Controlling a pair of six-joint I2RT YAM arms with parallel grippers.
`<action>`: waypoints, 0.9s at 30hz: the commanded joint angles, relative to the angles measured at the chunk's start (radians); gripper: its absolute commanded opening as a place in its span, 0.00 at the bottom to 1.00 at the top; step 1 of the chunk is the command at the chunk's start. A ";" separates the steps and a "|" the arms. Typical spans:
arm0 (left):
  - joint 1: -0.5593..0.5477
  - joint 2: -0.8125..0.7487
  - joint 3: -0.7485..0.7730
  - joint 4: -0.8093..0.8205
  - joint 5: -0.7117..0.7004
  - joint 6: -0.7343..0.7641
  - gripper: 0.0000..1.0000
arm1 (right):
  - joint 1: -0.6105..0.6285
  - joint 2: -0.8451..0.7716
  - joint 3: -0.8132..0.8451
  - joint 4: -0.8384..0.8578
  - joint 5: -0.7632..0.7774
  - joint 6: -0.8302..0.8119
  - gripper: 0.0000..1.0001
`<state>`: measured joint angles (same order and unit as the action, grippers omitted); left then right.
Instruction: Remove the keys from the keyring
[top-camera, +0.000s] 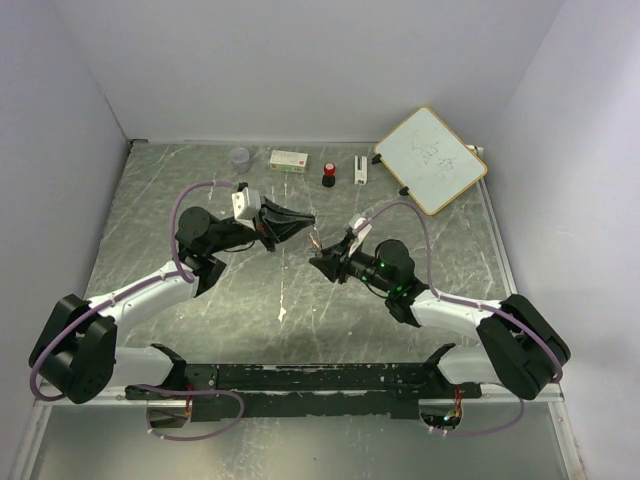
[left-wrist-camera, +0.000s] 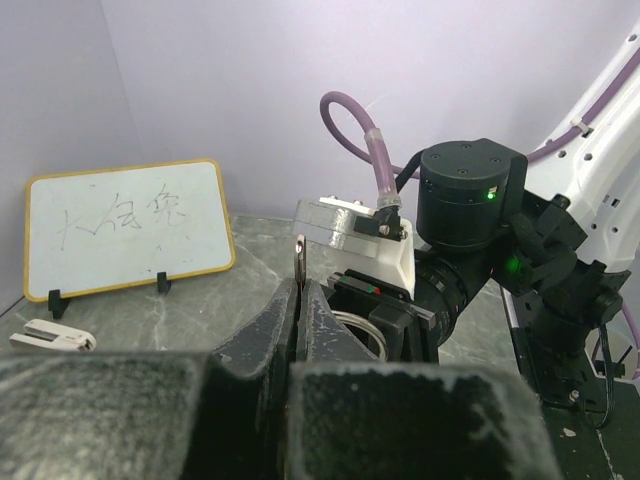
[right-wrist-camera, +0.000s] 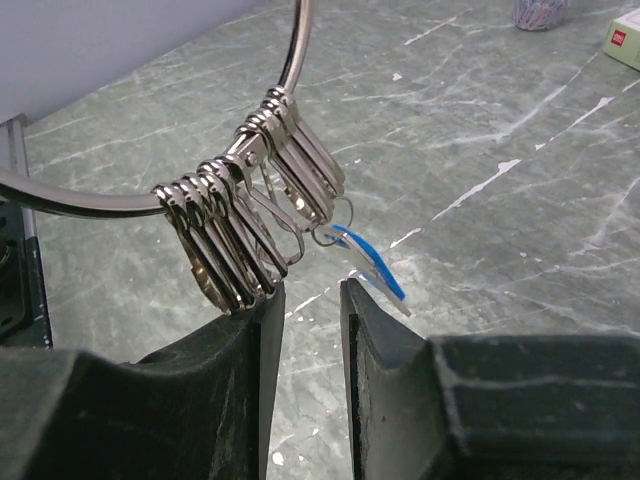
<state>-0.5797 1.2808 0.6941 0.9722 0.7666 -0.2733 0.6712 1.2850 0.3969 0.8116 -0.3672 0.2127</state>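
Note:
The keyring (right-wrist-camera: 298, 70) is a thin silver wire ring held in the air between my two grippers, with several silver clips (right-wrist-camera: 225, 235) hanging from it. The blue key (right-wrist-camera: 375, 262) dangles from a small loop beside the clips. My right gripper (right-wrist-camera: 307, 295) is open just below them. Its left fingertip touches the clips and nothing is between the jaws. My left gripper (left-wrist-camera: 300, 300) is shut on a thin piece. A silver bit of the ring sticks up from its jaws. Part of the ring (left-wrist-camera: 365, 325) shows behind it. In the top view the ring (top-camera: 315, 241) sits between both tips.
At the back stand a whiteboard (top-camera: 430, 160), a white box (top-camera: 289, 159), a black object with a red top (top-camera: 329, 177), a small white piece (top-camera: 360, 170) and a clear cup (top-camera: 240, 157). Grey walls enclose the marbled table (top-camera: 200, 330).

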 joint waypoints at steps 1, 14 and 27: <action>-0.008 -0.033 0.018 0.010 0.013 0.014 0.07 | 0.008 0.009 0.025 0.048 -0.008 -0.009 0.29; -0.011 -0.044 0.010 0.042 0.041 -0.012 0.07 | 0.033 0.073 0.066 0.086 -0.019 -0.008 0.29; -0.016 -0.067 -0.003 0.021 0.012 0.009 0.07 | 0.064 0.099 0.094 0.064 0.011 -0.014 0.00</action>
<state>-0.5865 1.2427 0.6941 0.9691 0.7818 -0.2741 0.7235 1.3746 0.4641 0.8627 -0.3706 0.2043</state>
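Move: The blue key hangs just off the right fingertips, roughly 3 cm to the left, 2 cm farther out and about 1 cm up. One bunch of metal key clips sits about 4 cm above the blue key and nearly in line with it. The other bunch is some 3 cm left of the right hand, 2 cm back and 2 cm up. From the left hand, which already pinches the ring's top, the blue key is roughly 14 cm straight down, about 1 cm to the right. The right fingers pinch the blue key between their tips, closing from about a third open to nearly shut right at the end. Before that the right hand eases some 3 cm to the left towards the hanging keys, rising slightly and barely turning. The left hand keeps its hold on the steel ring and draws up and back, about 1 cm each way. ##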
